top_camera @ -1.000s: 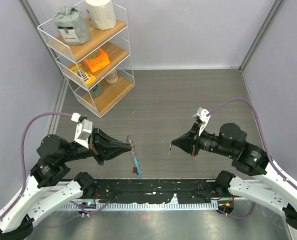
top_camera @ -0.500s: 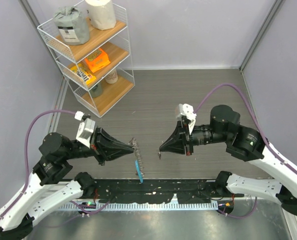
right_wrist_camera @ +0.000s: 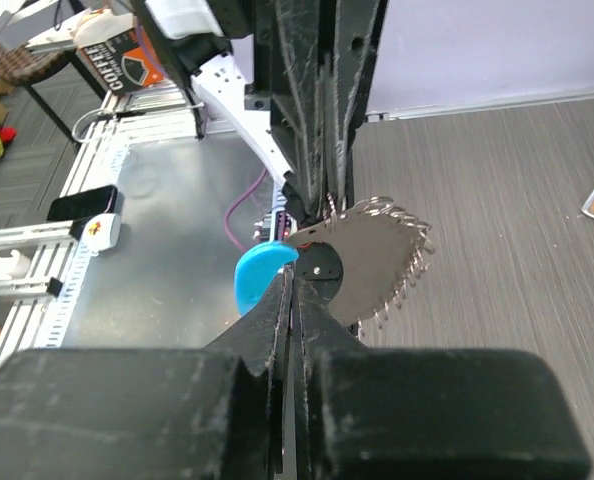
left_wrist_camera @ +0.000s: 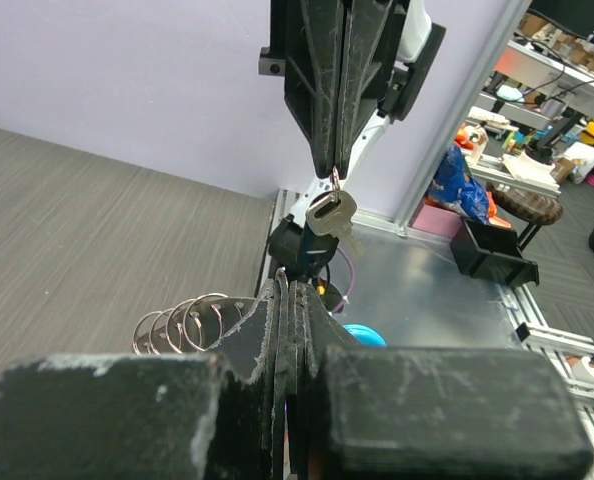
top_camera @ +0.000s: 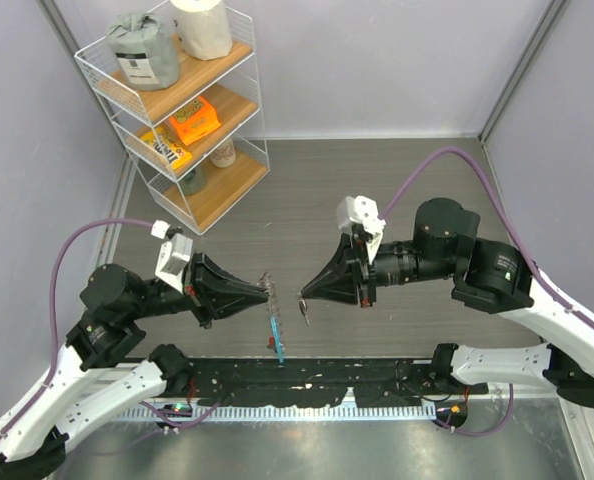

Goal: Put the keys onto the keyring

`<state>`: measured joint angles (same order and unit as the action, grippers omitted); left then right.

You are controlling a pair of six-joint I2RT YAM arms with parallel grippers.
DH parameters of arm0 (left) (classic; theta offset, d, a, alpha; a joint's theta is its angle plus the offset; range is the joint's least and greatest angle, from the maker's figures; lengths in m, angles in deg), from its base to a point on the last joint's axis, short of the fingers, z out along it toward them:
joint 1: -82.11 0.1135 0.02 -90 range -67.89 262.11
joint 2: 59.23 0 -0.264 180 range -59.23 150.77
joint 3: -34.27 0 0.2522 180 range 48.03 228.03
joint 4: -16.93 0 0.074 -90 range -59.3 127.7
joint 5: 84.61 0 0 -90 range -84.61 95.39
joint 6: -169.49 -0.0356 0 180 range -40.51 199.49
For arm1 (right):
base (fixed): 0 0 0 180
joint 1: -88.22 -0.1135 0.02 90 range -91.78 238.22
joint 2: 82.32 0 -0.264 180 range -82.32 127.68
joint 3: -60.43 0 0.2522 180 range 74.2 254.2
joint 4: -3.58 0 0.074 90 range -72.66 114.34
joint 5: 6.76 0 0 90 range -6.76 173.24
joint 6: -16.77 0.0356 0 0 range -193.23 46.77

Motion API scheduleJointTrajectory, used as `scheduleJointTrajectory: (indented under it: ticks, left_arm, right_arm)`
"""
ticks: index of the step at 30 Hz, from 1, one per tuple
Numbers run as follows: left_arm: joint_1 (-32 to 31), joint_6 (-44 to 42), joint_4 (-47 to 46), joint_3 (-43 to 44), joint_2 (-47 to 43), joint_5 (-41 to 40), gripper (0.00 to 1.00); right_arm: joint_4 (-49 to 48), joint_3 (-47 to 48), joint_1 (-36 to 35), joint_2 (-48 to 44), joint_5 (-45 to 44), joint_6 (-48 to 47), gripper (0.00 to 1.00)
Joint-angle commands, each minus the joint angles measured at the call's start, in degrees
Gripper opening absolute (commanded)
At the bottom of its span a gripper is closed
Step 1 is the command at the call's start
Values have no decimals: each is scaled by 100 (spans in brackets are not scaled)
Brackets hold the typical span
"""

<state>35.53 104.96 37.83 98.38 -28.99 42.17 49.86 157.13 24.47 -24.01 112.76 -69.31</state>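
My left gripper (top_camera: 267, 290) is shut on the keyring (top_camera: 270, 297). The ring's blue tag (top_camera: 275, 335) hangs below it, and a jagged silvery fan (right_wrist_camera: 372, 255) of metal sticks out beside the tips. In the left wrist view that fan shows as several wire loops (left_wrist_camera: 182, 320). My right gripper (top_camera: 303, 296) faces it tip to tip, a small gap apart, and is shut on a single silvery key (left_wrist_camera: 329, 213). The key dangles from its tips just above the left jaws. Both grippers hover over the near middle of the table.
A white wire shelf rack (top_camera: 177, 110) with rolls, boxes and jars stands at the back left. Grey walls close in the table on three sides. A black rail (top_camera: 297, 375) runs along the near edge between the arm bases.
My right arm has swung left with the key, closing most of the gap to my left gripper. The left gripper edged slightly right; the blue tag still hangs below it.
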Motion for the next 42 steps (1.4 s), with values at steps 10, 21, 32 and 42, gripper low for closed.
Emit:
scheduleJointTrajectory:
  ticks: [10, 21, 32, 42]
  left_arm:
    - [18, -244, 218, 247, -255, -838, 0]
    - [18, -368, 323, 142, -440, -1164, 0]
    - [18, -420, 420, 133, -519, -1278, 0]
    - [18, -447, 411, 116, -510, -1252, 0]
  right_arm:
    - [739, 1031, -199, 875, -1414, 513, 6]
    - [880, 1497, -366, 1280, -1572, 618, 6]
    - [923, 1910, -524, 1693, -1607, 627, 6]
    - [897, 2007, -595, 1816, -1651, 627, 6]
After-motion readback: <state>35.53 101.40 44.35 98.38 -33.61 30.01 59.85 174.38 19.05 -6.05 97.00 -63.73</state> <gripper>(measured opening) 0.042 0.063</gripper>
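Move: My left hand holds the keyring at its fingertips. The pinched loop is about 6 cm to the left of my right hand, 1 cm ahead and 2 cm lower. The grey plate edged with loops hangs about 4 cm below that loop; the blue tag is some 5 cm below it and 3 cm back. From my left hand, the keys hanging from my right fingertips are about 6 cm to the right, 2 cm back and nearly level. I bring my right hand, still pinching the keys' ring, some 6 cm left and 4 cm forward to the loop at my left fingertips. It dips about 2.5 cm, then rises 1 cm, its fingers tipping down and swinging clockwise about 10 degrees each. My left hand keeps the keyring pinched and eases about 3 cm forward and left, turning 10 to 15 degrees counter-clockwise. ##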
